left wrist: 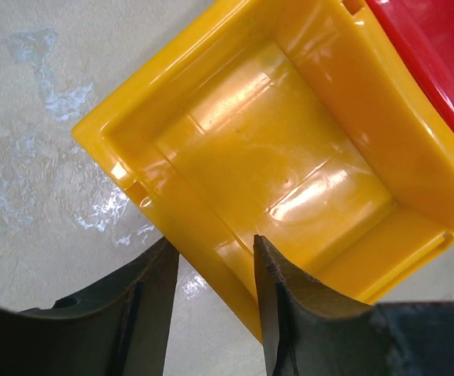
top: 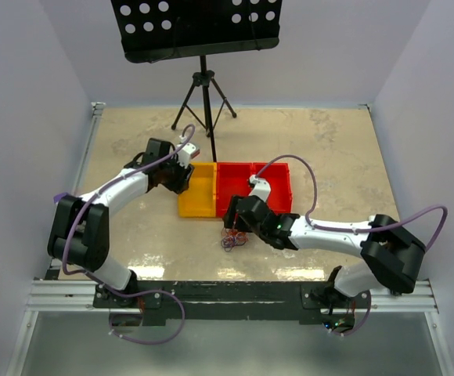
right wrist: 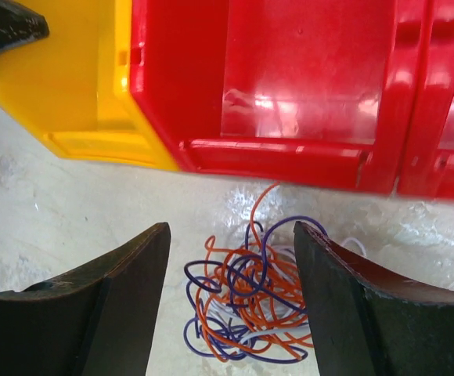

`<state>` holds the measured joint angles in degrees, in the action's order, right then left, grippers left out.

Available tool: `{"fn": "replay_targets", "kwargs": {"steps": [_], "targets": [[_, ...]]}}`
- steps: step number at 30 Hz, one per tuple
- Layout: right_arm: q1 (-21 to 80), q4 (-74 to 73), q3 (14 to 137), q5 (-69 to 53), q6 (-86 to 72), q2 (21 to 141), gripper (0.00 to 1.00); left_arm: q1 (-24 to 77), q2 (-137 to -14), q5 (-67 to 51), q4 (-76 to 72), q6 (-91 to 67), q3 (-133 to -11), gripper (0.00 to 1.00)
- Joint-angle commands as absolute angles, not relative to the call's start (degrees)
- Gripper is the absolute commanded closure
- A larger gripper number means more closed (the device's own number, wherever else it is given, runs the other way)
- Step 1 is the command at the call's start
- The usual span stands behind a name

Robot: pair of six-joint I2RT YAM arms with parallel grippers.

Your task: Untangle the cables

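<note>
The cables lie as a small tangle of orange, purple and white wires on the table, just in front of the red bins; in the top view the cables show below the bins. My right gripper stands open above the tangle, one finger on each side, touching nothing; from above the right gripper hangs over it. My left gripper straddles the near left wall of the yellow bin, one finger outside and one inside, both tips against the wall. From above the left gripper sits at the bin's left edge.
The yellow bin stands against two red bins in a row. All three hold nothing. A black tripod with a perforated stand rises behind them. White walls close the table left, right and back.
</note>
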<state>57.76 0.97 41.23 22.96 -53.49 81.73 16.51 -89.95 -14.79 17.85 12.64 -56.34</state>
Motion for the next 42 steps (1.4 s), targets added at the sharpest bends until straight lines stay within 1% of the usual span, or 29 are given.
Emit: {"fn": "replay_targets", "kwargs": {"steps": [1,3,6,8,10,12,14,15,18,21,23,24,28,35,39,42], "targets": [[59.1,3.3,40.3,22.9,-57.0,80.0,0.32,16.8,-87.7,-16.6,16.3,16.3,-55.1,0.53],[59.8,3.3,39.8,22.8,-57.4,79.8,0.33,16.7,-87.5,-16.3,16.3,15.9,-55.3,0.51],[60.0,3.5,40.1,23.2,-57.6,79.6,0.35,16.7,-87.3,-16.4,17.0,14.2,-56.2,0.43],[60.1,4.1,40.4,23.2,-57.2,79.7,0.4,16.8,-86.4,-16.3,17.2,13.0,-56.8,0.29],[60.1,4.5,41.0,23.2,-56.6,80.2,0.52,16.7,-85.9,-16.6,19.1,12.3,-57.8,0.19],[60.1,5.1,41.7,23.0,-55.2,80.5,0.63,16.7,-84.6,-16.6,21.7,11.7,-59.1,0.05],[60.2,6.2,42.2,22.5,-53.4,80.2,0.73,16.7,-82.7,-17.4,24.0,12.7,-59.9,0.0],[60.3,7.1,42.4,22.2,-52.4,79.9,0.77,16.6,-81.7,-18.0,25.4,13.3,-60.5,0.0],[60.5,9.0,43.2,21.3,-49.0,79.0,0.85,16.7,-79.2,-21.2,29.9,16.2,-62.8,0.0],[60.9,10.5,44.1,19.7,-46.0,78.1,0.9,16.7,-76.1,-28.5,33.2,20.2,-63.1,0.0],[61.3,11.2,44.6,18.8,-44.8,77.3,0.96,16.7,-74.2,-32.4,33.3,21.9,-62.0,0.0],[61.4,11.2,44.8,18.5,-44.4,76.8,0.97,16.8,-73.2,-34.4,33.3,22.9,-61.4,0.0],[62.0,11.2,46.0,17.7,-43.5,74.3,1.0,17.1,-71.6,-40.3,34.2,24.5,-60.1,0.0],[62.2,13.6,45.2,13.5,-43.8,70.6,1.0,17.8,-67.7,-57.0,36.6,33.0,-53.5,0.0],[62.2,13.8,45.1,13.4,-44.9,70.5,1.0,18.1,-67.3,-61.7,42.0,43.0,-51.2,0.0],[62.2,13.8,45.4,13.5,-46.1,71.2,1.0,18.5,-67.8,-61.4,42.5,44.0,-51.4,0.0]]}}
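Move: The right hand hovers low at the cables: the middle of the tangle lies about 3 cm back from its fingers, level sideways and roughly 2 cm below. From that hand the red box is centred some 12 cm ahead and 6 cm right, the yellow box 12 cm ahead and 9 cm left. The left hand straddles the yellow box's left wall, the box's middle 5 cm right and 1 cm ahead; from it the cables lie about 15 cm back, 14 cm right and 2 cm lower. Easing back and left a centimetre or so, the right hand shuts its fingers on strands of the tangle, then raises them about 12 cm, drifting left over the table and tilting its fingertips up. The left fingers open wide around the box wall; that hand rises clear and swings some 15 cm back and a little right towards the cables, turning about 40 degrees clockwise and staying wide open. ##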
